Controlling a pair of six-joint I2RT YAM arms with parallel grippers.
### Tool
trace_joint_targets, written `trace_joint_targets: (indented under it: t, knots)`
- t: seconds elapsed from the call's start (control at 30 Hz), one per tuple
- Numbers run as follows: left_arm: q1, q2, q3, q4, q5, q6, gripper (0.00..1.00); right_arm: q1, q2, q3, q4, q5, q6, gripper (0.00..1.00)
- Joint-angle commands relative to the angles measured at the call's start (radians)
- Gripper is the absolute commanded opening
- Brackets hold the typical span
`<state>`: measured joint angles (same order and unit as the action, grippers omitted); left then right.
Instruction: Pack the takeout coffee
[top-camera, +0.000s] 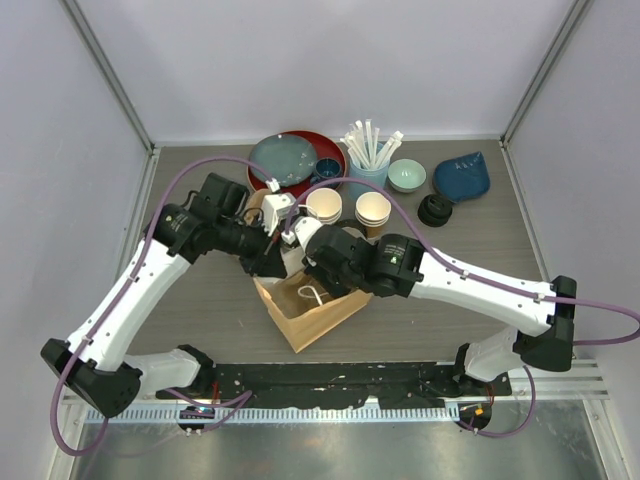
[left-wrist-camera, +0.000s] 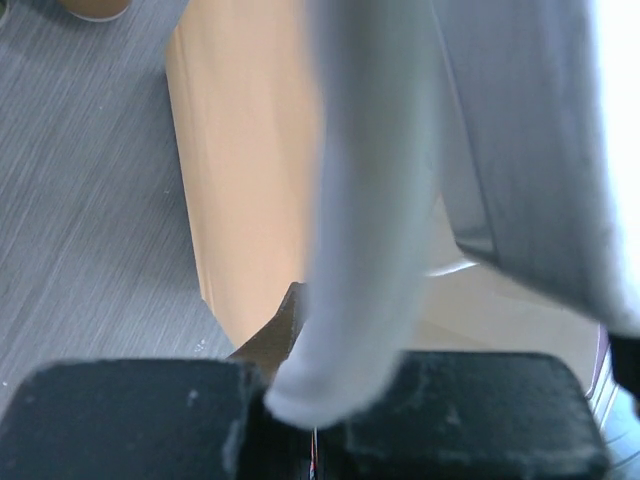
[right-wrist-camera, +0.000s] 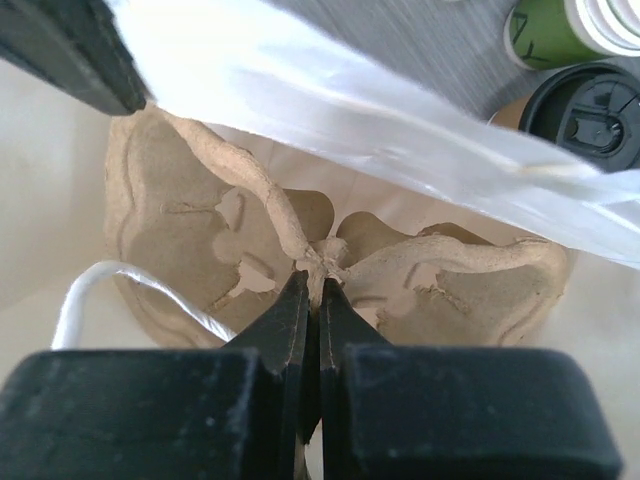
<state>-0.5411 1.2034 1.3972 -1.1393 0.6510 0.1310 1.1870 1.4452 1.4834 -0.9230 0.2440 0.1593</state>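
A brown paper bag (top-camera: 318, 318) stands open between my arms. Inside it lies a moulded pulp cup carrier (right-wrist-camera: 200, 220). My right gripper (right-wrist-camera: 320, 285) reaches into the bag (top-camera: 316, 276) and is shut on the carrier's raised middle ridge. The left gripper (left-wrist-camera: 318, 400) at the bag's left rim (top-camera: 268, 262) is shut on a blurred white band, the bag's edge (left-wrist-camera: 370, 200). One takeout coffee, a brown-sided cup with a black lid (right-wrist-camera: 588, 105), stands outside the bag, beside a green-sided stack of white-rimmed cups (right-wrist-camera: 545, 35). In the top view the arms hide the lidded cup.
Behind the bag are two lidless cream-rimmed cup stacks (top-camera: 323, 205) (top-camera: 373, 209), a blue cup of white straws (top-camera: 368, 150), a red tray holding a grey plate (top-camera: 283, 160), a pale green bowl (top-camera: 407, 175), a stack of black lids (top-camera: 435, 210) and a blue dish (top-camera: 462, 177).
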Motion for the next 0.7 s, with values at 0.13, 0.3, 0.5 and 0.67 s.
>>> trace_joint_targets:
  t: [0.13,0.3,0.5,0.67]
  knots:
    - [0.012,-0.005,-0.029,0.127,-0.189,-0.126,0.00,0.022,-0.020,-0.098,0.003,-0.008,0.026,0.01]
    - [0.013,0.001,-0.029,0.191,-0.297,-0.206,0.00,0.022,-0.019,-0.129,-0.008,-0.020,0.040,0.01]
    - [0.013,0.001,-0.023,0.210,-0.335,-0.222,0.00,0.019,0.066,-0.106,-0.039,-0.087,0.043,0.01]
    - [0.013,-0.005,-0.009,0.207,-0.346,-0.209,0.00,-0.012,0.103,-0.117,-0.079,-0.150,0.054,0.01]
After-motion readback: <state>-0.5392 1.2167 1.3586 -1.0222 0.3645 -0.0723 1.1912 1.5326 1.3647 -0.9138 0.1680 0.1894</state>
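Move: The cup carrier pinched in the right gripper is to go down into the open paper bag, whose middle lies about 12 cm below that hand, some 3 cm back and 1 cm to its left. The lidded brown cup stands roughly 12 cm ahead, 5 cm right; the green cup stack 17 cm straight ahead; both some 16 cm lower. From the left gripper, on the bag's rim, the bag's middle is 9 cm right, 4 cm back and 15 cm below, the spare carrier 12 cm ahead, 4 cm left, 25 cm down. Keep the right gripper shut on the middle of the cup carrier and lower it about 7 cm deeper into the paper bag, easing slightly back as it sinks. Meanwhile draw the still-pinched bag rim forward some 5 cm with the left gripper, dipping a little and turning the wrist about 20 degrees counter-clockwise. ##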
